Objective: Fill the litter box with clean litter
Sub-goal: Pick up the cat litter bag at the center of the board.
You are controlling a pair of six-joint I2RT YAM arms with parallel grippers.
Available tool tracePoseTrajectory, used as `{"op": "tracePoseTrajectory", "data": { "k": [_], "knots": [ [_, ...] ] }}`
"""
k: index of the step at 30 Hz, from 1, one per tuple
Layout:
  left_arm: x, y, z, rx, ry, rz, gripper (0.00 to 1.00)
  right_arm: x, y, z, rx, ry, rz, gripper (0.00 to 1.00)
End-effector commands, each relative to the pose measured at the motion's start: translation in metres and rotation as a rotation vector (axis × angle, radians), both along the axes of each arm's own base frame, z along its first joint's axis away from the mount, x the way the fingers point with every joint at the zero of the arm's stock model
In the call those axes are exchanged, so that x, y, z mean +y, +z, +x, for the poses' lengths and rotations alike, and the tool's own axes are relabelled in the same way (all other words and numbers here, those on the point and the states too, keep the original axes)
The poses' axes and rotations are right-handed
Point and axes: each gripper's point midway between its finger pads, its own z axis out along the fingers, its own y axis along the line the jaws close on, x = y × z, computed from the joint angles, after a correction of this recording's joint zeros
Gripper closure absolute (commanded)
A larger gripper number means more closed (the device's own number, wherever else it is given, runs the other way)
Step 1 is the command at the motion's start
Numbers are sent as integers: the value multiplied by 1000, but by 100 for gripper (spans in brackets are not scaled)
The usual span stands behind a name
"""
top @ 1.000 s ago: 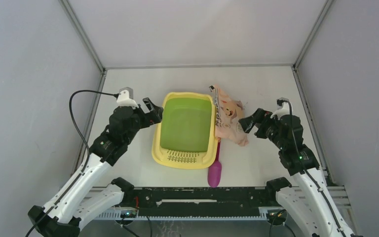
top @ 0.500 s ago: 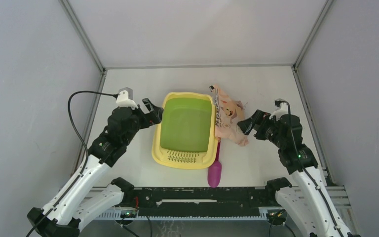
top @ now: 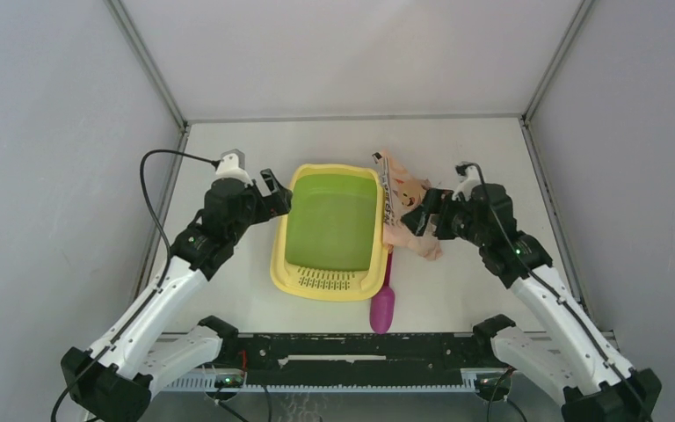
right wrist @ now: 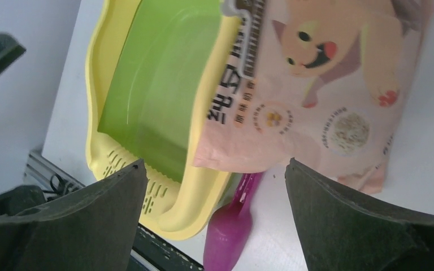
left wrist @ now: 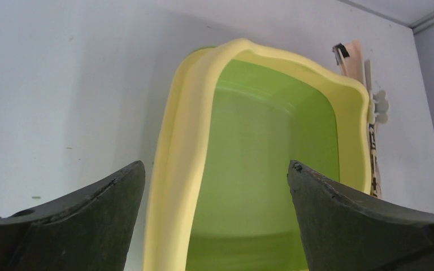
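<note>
The litter box [top: 279,257] lies mid-table, with a yellow rim, a green basin and a slotted grille at its near end. No clean litter shows in any view; the basin looks bare. My left gripper [top: 274,196] is open at the box's far-left rim. In the left wrist view the left gripper [left wrist: 216,165] straddles that rim of the litter box [left wrist: 183,141], holding nothing. My right gripper [top: 421,215] is open above the pink printed bag [top: 402,195]. In the right wrist view the right gripper [right wrist: 215,162] frames the bag's [right wrist: 316,84] lower edge and the litter box's [right wrist: 93,113] corner.
A magenta scoop [top: 382,304] lies on the table at the box's near-right corner, its handle under the bag; the scoop [right wrist: 229,231] also shows in the right wrist view. The bag overlaps the box's right rim. Grey walls enclose the table on three sides.
My right arm has swung left, bringing its open gripper from beside the bag to over the bag's right part. The left arm is still at the box's left rim.
</note>
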Motion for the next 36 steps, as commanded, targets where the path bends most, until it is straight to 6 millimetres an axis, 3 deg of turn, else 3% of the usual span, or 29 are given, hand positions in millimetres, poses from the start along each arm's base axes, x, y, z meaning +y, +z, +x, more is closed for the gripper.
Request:
{"op": "tracePoseTrajectory", "data": {
  "k": [1, 8, 15, 26, 36],
  "knots": [
    [8, 42, 14, -83, 23, -34, 0, 15, 45, 19, -151, 1, -94, 4],
    [30, 31, 21, -60, 94, -19, 0, 22, 39, 46, -117, -73, -267, 15],
    [45, 0, 28, 29, 143, 10, 0, 23, 30, 74, -85, -131, -410, 24],
    [44, -17, 33, 85, 129, 19, 0, 25, 17, 96, -67, -152, -499, 38],
    [42, -28, 32, 108, 122, 18, 0, 33, 7, 106, -52, -112, -497, 40]
  ]
}}
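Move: The litter bag's middle lies some 13 cm ahead of the right gripper, about straight in front, and roughly 16 cm below. The litter box's middle is about 21 cm to this gripper's left and 7 cm ahead, lower too; the purple scoop lies some 9 cm back and 6 cm left, down on the table. From the left gripper, above the box's left rim, the bag is about 32 cm to the right, 9 cm ahead and well below. Bring the right gripper forward about 9 cm over the bag, first lifting some 4 cm and easing left, then sinking back to just under its starting height; roll its left side down some 30 degrees so the fingers point more steeply down, and narrow them to partly open, without gripping. Meanwhile draw the open left gripper left off the box's rim, then lower it a little. ##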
